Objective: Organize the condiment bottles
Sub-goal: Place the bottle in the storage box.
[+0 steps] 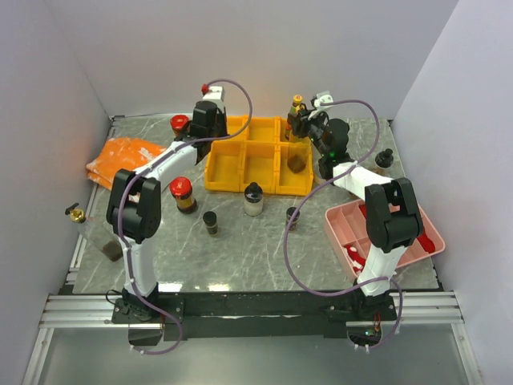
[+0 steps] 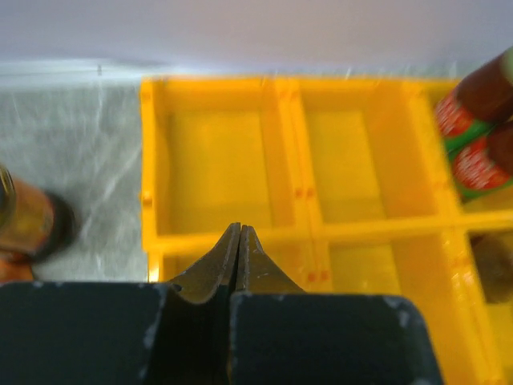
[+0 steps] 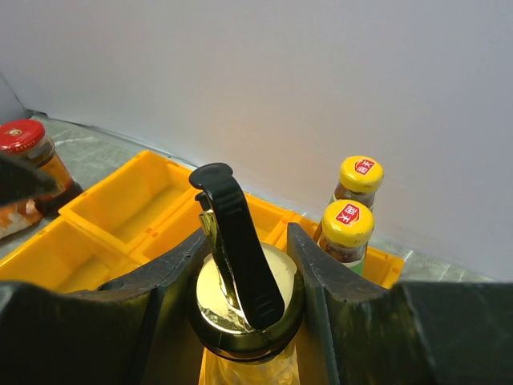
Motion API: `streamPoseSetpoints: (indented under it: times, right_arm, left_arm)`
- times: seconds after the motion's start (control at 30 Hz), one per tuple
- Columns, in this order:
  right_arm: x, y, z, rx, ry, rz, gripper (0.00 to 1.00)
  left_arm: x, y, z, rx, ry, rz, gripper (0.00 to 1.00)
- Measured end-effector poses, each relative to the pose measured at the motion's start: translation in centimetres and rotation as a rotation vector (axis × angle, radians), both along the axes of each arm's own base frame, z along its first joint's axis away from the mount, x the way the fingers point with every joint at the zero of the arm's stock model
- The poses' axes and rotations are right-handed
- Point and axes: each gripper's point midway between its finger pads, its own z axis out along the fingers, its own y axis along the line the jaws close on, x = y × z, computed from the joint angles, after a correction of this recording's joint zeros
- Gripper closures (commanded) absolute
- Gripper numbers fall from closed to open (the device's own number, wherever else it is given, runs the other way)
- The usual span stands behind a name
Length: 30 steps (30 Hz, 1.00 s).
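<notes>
My right gripper [image 3: 244, 261] is shut on a clear condiment bottle with a gold cap and black pour lever [image 3: 240, 301], over the back right of the yellow tray [image 1: 225, 172]. Two yellow-capped bottles [image 3: 347, 225] stand in the compartment just beyond it. My left gripper [image 2: 239, 230] is shut and empty above the tray's back left compartment [image 2: 212, 168]. A red-capped jar [image 1: 179, 124] stands left of the tray. In front of it stand another red-capped jar [image 1: 183, 193], a small dark bottle [image 1: 211, 222], a black-capped jar [image 1: 253, 198] and a second dark bottle [image 1: 292, 216].
A pink tray [image 1: 417, 216] with red and white packets sits at the right. An orange cloth [image 1: 120, 157] lies at the left. A black-capped bottle [image 1: 385, 156] stands near the right wall, and a gold-capped bottle [image 1: 76, 212] stands by the left edge.
</notes>
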Motion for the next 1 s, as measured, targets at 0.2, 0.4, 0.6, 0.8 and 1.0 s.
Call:
streamPoseSetpoints:
  times: [0.2,0.4,0.6,0.8,1.0]
  right_arm:
    - [0.0,0.1,0.2,0.023,0.001,0.004,1.00]
    - [0.4,0.2,-0.6,0.030,0.007,0.004,1.00]
    - [0.7,0.2,-0.6,0.034,-0.001,0.003,1.00]
    - [1.9,0.5,-0.4,0.040,-0.028,0.003,1.00]
    - [2.9,0.8,-0.2,0.026,-0.056,0.007,1.00]
  left_arm:
    - [-0.8,0.3,-6.0,0.031,0.145,0.017,0.99]
    - [-1.2,0.4,-11.8,0.065,0.259,0.024,0.99]
    - [-0.7,0.3,-13.2,0.070,0.276,0.032,0.99]
    - [1.2,0.3,-13.1,0.071,0.244,0.062,0.99]
    - [3.3,0.5,-13.1,0.057,0.211,0.080,0.99]
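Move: The storage box's left cross wall lies nearly straight under the shut left fingers, about 14 cm down and 1 cm ahead. The red-lidded jar stands 12 cm left of that hand, level with it; the two yellow-capped bottles are some 19 cm to its right and 4 cm farther out. The right hand holds the gold-topped bottle over the front-right compartment, whose middle is directly below, about 22 cm down. The left fingertips, still shut, come against the box's left cross wall from inside the front-left compartment: the hand sinks about 13 cm, tipping some 15 degrees nose-down, then pushes forward 4 to 5 cm at that height. The right hand keeps its grip on the gold-topped bottle and eases nearly 3 cm forward in the same stretch. ##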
